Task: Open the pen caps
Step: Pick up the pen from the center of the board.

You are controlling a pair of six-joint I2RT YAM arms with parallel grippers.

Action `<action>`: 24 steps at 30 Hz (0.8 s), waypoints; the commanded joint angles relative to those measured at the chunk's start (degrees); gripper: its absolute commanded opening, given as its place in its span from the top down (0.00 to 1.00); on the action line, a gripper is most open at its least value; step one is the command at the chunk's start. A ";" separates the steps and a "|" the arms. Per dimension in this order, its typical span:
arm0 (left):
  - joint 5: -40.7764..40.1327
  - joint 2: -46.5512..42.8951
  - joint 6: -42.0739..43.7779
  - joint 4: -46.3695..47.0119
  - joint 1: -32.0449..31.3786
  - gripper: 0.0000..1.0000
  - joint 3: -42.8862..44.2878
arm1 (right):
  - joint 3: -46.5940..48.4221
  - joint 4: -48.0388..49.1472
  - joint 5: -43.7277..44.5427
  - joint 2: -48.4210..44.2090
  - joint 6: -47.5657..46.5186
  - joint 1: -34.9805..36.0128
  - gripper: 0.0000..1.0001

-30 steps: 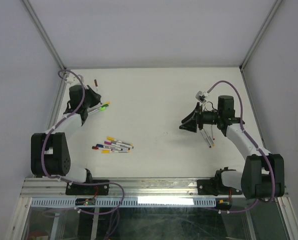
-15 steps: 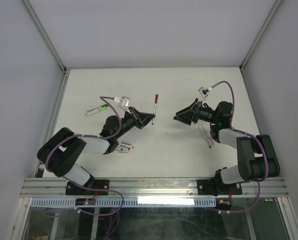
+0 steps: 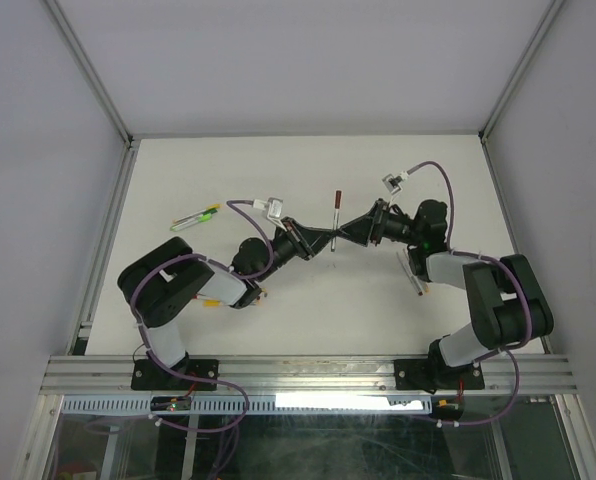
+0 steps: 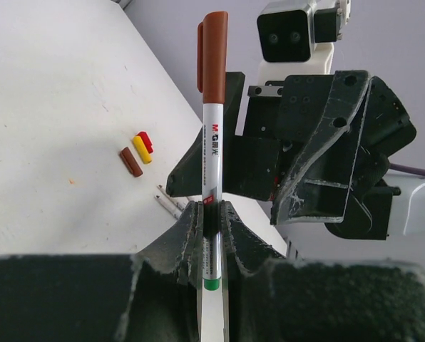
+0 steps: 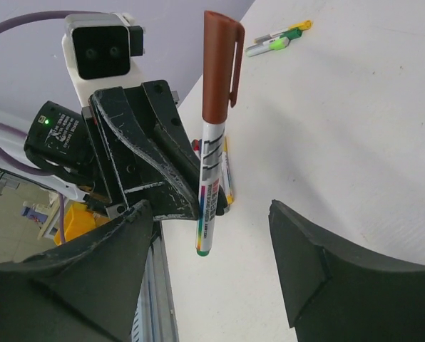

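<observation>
A pen with a white-grey barrel stands upright in my left gripper, which is shut on its lower barrel. Its maroon pen cap is on the top end. In the top view the pen is at mid-table, where both grippers meet. My right gripper faces the left one, jaws wide open on either side of the pen without touching it. Three loose pen caps, brown, yellow and red, lie on the table behind.
Three pens, one yellow and two green, lie at the left back. Uncapped pens rest near the right arm. More pens lie partly hidden under the left arm.
My left arm has swung from the left side to the middle, carrying the maroon-capped pen. The right gripper has turned and reached in, so its jaws now flank the pen.
</observation>
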 commanded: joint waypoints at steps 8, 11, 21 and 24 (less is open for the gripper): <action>-2.59 4.32 -3.40 8.49 -2.25 1.00 3.47 | 3.49 0.97 0.06 1.42 1.20 0.43 0.51; -2.74 4.73 -3.60 8.65 -2.56 1.00 3.48 | 3.75 0.38 -0.18 1.63 1.32 0.50 0.64; -1.63 5.52 -3.60 8.92 -2.99 1.00 4.03 | 5.39 -3.93 -1.77 1.87 -0.84 0.65 1.00; -0.40 4.81 -2.52 8.88 -2.96 0.77 3.37 | 5.94 -5.63 -2.30 1.11 -1.89 0.20 1.00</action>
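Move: My left hand already holds the brown-capped pen near its green end. The pen's middle is about 3 cm ahead of that hand and 1 cm to its right, level with it. From my open right hand the pen's middle is some 2 cm ahead and 2 cm left, at the same height. On the table about 14 cm below, the loose caps lie roughly 4 cm ahead and 21 cm right of my right hand, and the uncapped pens about 8 cm back and 21 cm right. I feed the pen into my right gripper: my left hand, keeping it pinched, slides about 2 cm to the right and some 1 cm down, then holds there. Meanwhile my right hand eases about 1 cm forward, and its wide-open fingers close from both sides until they pinch the barrel between the cap and my left fingertips. Right at the end my left grip just begins to slacken. ##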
